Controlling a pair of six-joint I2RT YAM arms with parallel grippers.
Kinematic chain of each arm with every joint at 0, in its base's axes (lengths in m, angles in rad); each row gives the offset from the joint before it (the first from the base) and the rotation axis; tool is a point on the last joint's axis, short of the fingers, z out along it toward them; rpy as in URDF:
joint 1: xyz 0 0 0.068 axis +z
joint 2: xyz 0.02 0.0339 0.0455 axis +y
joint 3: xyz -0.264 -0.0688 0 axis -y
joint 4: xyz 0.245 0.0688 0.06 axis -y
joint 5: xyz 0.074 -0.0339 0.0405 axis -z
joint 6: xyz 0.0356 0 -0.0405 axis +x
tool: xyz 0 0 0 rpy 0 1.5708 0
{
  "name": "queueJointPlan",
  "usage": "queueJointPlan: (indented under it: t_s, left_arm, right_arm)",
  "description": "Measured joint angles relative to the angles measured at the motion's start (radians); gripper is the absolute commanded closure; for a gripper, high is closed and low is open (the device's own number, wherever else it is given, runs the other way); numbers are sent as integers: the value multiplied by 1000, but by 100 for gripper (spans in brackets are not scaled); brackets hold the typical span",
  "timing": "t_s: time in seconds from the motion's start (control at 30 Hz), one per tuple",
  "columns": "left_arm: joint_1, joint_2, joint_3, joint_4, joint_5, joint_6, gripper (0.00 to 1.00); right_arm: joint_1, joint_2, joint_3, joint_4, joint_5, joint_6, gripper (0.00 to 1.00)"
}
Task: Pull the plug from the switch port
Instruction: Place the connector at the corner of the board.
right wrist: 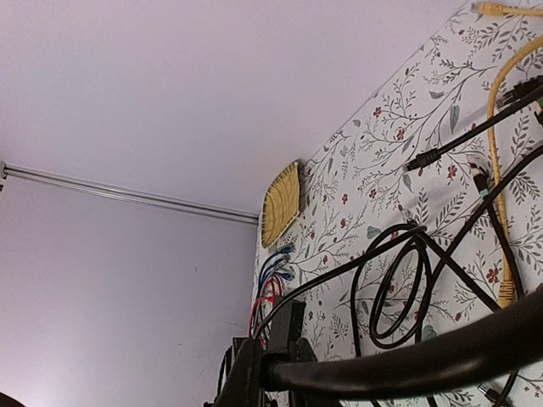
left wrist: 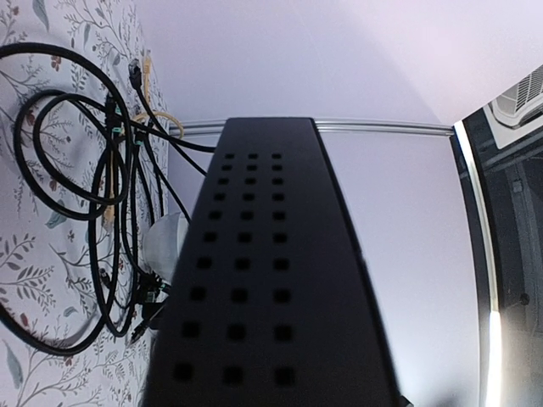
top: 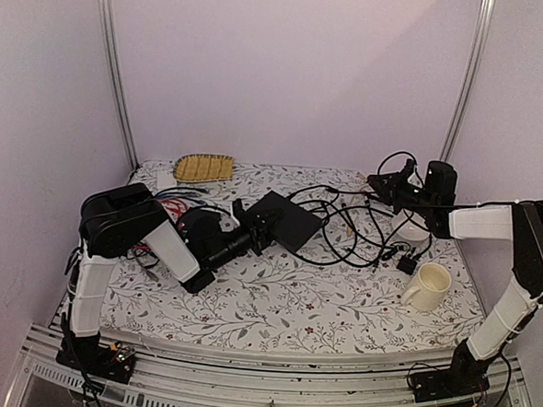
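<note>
The switch [top: 289,221] is a flat matte-black box, tilted up off the flowered cloth. My left gripper [top: 259,230] is shut on its near-left edge. Its face with rows of square holes [left wrist: 271,280] fills the left wrist view and hides my fingers. My right gripper [top: 386,186] is raised at the back right, far from the switch, and is shut on a black cable [right wrist: 424,360]. In the right wrist view the switch [right wrist: 287,318] stands small and distant, with a thin black cable leading to it. I cannot make out the plug or the ports.
A tangle of black cables [top: 353,227] lies between the switch and the right arm. A cream mug [top: 428,287] stands front right, with a white round object [top: 410,229] behind it. A yellow woven tray [top: 204,167] is at back left, beside red and blue cables [top: 175,195].
</note>
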Motion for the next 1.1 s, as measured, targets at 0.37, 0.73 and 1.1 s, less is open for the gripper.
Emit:
queueJointPlan:
  t_s: [0.37,0.73,1.1]
  left_arm:
    - [6,-2,0,0,44,28,100]
    - [12,-11,14,-2,97,39,100]
    - [24,-17,32,-9,142,38,100]
  right_arm:
    - [-21,31,-93,-101,-48,14,65]
    - [-24,-175,-273,-241,-7,-18,54]
    - [-25,-253,-314,-368,31,-59,51]
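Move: A loose black plug lies some 10 cm back and 4 cm right of the right hand, about 20 cm below it. The cable bundle is roughly 5 cm back and 10 cm right of that hand, the adapter block 10 cm back and 12 cm right, and the white bowl 3 cm ahead and 17 cm right, all on the table. From the left hand, still holding the switch, the plug is about 28 cm right, 3 cm back and 14 cm lower. The right hand sinks and draws back, about 10 cm each, towards the loose plug, fingers opening about halfway. ##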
